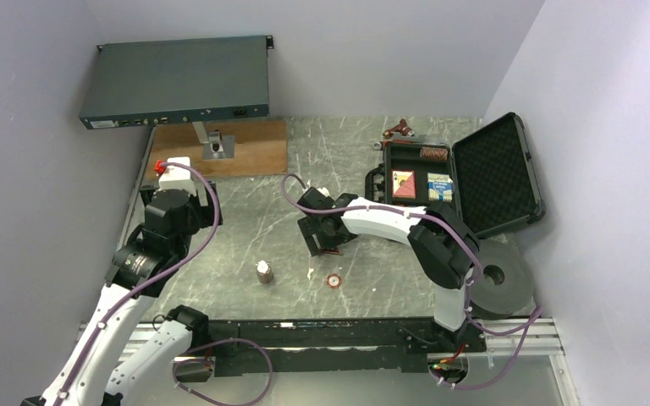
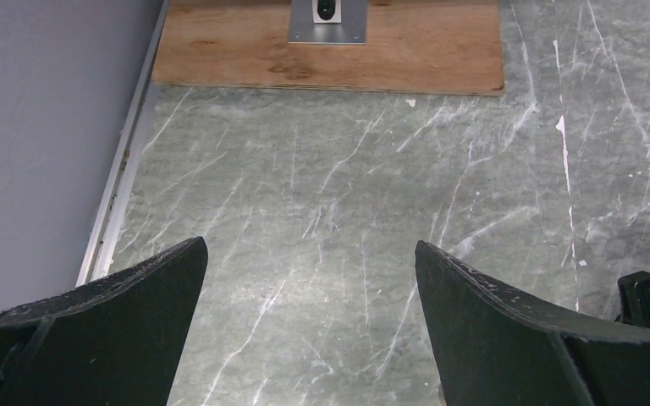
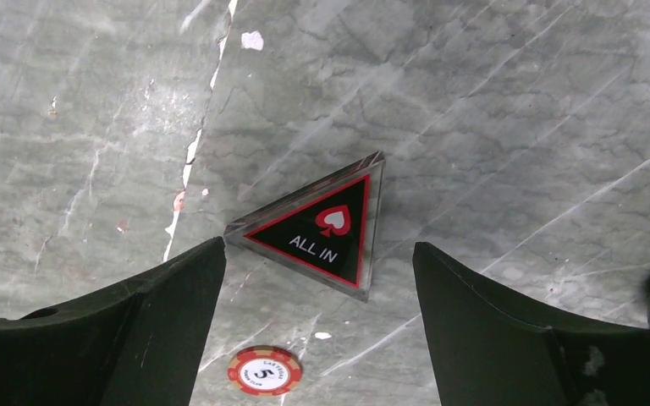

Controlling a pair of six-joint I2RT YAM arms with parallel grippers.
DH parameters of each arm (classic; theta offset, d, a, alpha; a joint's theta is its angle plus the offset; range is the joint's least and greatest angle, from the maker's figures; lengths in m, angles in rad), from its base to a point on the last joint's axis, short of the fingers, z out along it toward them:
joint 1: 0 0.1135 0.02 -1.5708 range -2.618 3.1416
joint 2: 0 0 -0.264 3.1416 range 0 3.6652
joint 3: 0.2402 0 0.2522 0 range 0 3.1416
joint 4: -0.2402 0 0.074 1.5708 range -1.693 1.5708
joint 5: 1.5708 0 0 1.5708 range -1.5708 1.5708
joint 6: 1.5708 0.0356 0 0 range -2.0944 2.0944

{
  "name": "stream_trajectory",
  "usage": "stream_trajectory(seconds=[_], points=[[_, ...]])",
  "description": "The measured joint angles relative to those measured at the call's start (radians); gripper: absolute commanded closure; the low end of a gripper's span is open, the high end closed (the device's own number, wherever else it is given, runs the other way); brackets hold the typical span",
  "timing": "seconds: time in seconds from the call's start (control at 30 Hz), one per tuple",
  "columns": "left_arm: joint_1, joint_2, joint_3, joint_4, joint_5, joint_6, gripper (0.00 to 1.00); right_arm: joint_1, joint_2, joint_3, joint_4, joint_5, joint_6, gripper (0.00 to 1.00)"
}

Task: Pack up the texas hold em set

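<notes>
The black briefcase (image 1: 498, 173) lies open at the right of the table, with two card decks (image 1: 404, 183) and a row of chips (image 1: 430, 153) in its foam. The red-black triangle piece (image 3: 322, 224), marked ALL IN, lies flat on the table. My right gripper (image 3: 319, 245) hovers over it, open; the piece sits between and just beyond the fingertips, touching neither. A single red chip (image 3: 264, 370) lies nearer, below the gripper; from the top view this chip (image 1: 334, 281) sits just in front of the right gripper (image 1: 328, 245). My left gripper (image 2: 309, 244) is open over bare table at the left.
A grey-blue rack box (image 1: 178, 80) stands raised at the back left over a wooden board (image 1: 220, 148). A red-handled wrench (image 1: 399, 131) lies behind the case. A small metal object (image 1: 264, 271) stands left of the chip. A grey roll (image 1: 499, 279) sits beside the right arm's base.
</notes>
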Motion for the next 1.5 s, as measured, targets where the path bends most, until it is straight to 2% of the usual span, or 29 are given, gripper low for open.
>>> stream_trajectory(seconds=[0.37, 0.7, 0.97, 1.5], points=[[0.002, -0.004, 0.0, 0.0, 0.003, 0.0, 0.0, -0.016, 0.005, 0.0, 0.031, -0.021, -0.014, 0.22], [0.002, -0.005, 0.0, 0.0, 0.003, 0.0, 0.0, -0.017, 0.021, 0.0, 0.034, -0.028, -0.014, 0.35], [0.002, -0.006, 0.0, 0.0, 0.01, 0.0, 0.0, -0.018, 0.021, 0.0, 0.036, -0.027, -0.016, 0.49], [0.002, -0.006, 0.0, 0.0, 0.017, 0.006, 0.01, -0.018, -0.011, 0.01, 0.028, 0.006, -0.043, 0.52]])
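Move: The All In triangle lies flat between the right hand's open fingers, about 1 cm ahead of it, with no sideways offset, and some 1 cm lower. The loose red chip is roughly 7 cm back and 1 cm right; the small shaker stands about 16 cm to the left and 6 cm back. The open case's tray is some 17 cm ahead and 23 cm to the right. From the left hand the triangle is about 32 cm right, roughly level forward, 28 cm below. The right hand edges about half a centimetre forward and sinks about as much over the All In triangle, then stays there as its fingers close by about a quarter of their opening and pinch it, the left finger at its left-hand corner and the other on the opposite edge. The closing stops on the triangle and the grip effort keeps building before the hand lifts about 1 cm, easing slightly forward and barely turning. ##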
